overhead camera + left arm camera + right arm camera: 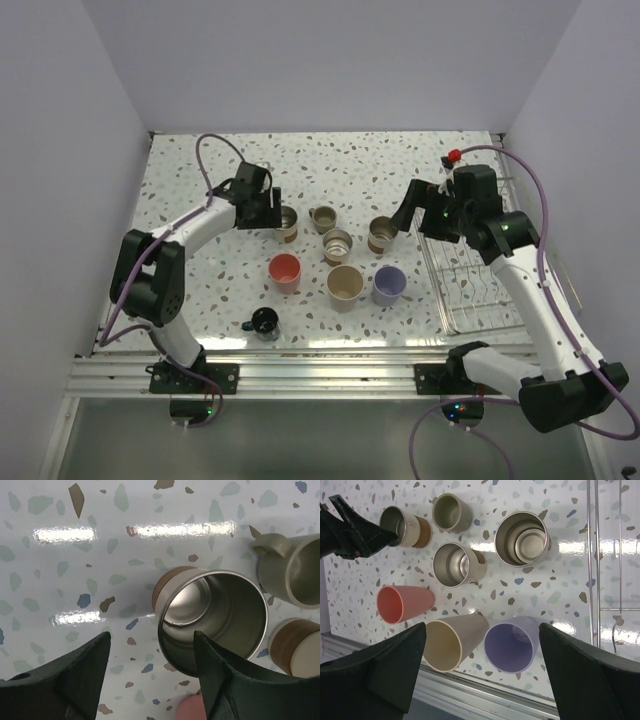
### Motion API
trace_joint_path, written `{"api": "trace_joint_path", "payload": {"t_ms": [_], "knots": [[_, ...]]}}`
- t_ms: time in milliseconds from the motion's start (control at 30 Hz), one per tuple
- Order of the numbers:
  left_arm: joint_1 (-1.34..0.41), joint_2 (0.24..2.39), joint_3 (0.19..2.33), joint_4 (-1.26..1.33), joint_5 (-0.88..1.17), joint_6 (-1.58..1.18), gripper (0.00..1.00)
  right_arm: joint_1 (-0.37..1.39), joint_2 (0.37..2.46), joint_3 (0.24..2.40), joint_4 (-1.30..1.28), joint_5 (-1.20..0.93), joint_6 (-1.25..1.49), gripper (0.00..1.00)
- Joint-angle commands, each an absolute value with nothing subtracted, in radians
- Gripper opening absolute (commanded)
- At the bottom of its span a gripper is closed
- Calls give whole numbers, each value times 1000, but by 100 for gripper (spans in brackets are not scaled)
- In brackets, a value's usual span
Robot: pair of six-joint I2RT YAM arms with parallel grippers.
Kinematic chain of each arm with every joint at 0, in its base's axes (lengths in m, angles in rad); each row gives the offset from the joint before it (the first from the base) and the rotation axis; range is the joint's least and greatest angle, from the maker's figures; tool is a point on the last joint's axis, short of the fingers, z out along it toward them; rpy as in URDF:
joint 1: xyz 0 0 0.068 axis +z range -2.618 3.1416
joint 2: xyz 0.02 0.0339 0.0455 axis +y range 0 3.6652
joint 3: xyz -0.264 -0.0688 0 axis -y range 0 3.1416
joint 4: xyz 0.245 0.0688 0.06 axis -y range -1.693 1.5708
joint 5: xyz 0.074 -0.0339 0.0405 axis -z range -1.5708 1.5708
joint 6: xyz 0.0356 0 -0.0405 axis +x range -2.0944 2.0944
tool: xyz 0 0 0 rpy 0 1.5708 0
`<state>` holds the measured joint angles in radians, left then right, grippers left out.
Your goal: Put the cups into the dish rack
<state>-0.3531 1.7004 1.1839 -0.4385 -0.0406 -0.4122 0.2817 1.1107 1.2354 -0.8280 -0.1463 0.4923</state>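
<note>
My left gripper is open at a shiny steel cup with a brown base. One finger is inside its mouth, the other outside, and the near wall stands between them with a gap. Around it stand a tan mug, two more steel cups, a red-pink cup, a tan cup, a lavender cup and a small dark blue cup. My right gripper hangs open above the cups, holding nothing. The dish rack lies at the right with no cups in it.
White walls close in the table on the left, back and right. A metal rail runs along the near edge. The rack's wires show at the right of the right wrist view. A red cable fitting sits on the right arm.
</note>
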Motion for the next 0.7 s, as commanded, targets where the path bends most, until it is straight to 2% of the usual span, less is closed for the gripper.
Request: {"api": "trace_joint_path", "payload": {"t_ms": [0, 67, 167, 200, 267, 300, 533, 667], "knots": [[-351, 1735, 1271, -446, -97, -426, 70, 287, 1081, 1232, -857, -158, 474, 98], [-351, 1767, 1290, -449, -101, -428, 66, 288, 1078, 1230, -862, -158, 472, 98], [-351, 1801, 1324, -457, -97, -429, 45, 287, 1077, 1229, -867, -149, 468, 98], [-351, 1805, 1334, -457, -88, -430, 29, 288, 1077, 1229, -868, -144, 468, 98], [-351, 1816, 1338, -459, -86, -437, 5, 287, 1078, 1229, -871, -140, 465, 98], [-353, 1818, 1338, -459, -86, -439, 0, 287, 1080, 1229, -870, -137, 463, 98], [-325, 1798, 1482, -547, -94, -420, 0, 285, 1147, 1337, -838, -231, 485, 98], [-243, 1729, 1577, -502, 87, -491, 0, 287, 1227, 1456, -702, -395, 587, 98]]}}
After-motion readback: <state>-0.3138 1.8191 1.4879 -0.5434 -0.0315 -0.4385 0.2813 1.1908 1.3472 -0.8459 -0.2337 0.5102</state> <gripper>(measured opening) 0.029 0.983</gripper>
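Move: The steel cup with the brown base, nearest the left hand, stands about 5 cm to its right and 2 cm ahead, its middle some 4 cm lower, with one finger already inside the rim. The grey mug is about 4 cm ahead and 13 cm right; the middle steel cup 4 cm back and 17 cm right; the red cup 10 cm back and 5 cm right. From the right hand the cup to be gripped lies about 27 cm left, 12 cm ahead and 21 cm down. The left hand slides forward about 3 cm, barely sinking, with one finger inside the steel cup and the other outside, and shuts fully to pinch its left wall at the rim; it pauses briefly, then lifts about 5 cm while going another 3 cm forward, keeping the pinch and hardly turning. The empty right hand, still wide open, eases back a little and then starts up, left and forward by some 3 cm. ##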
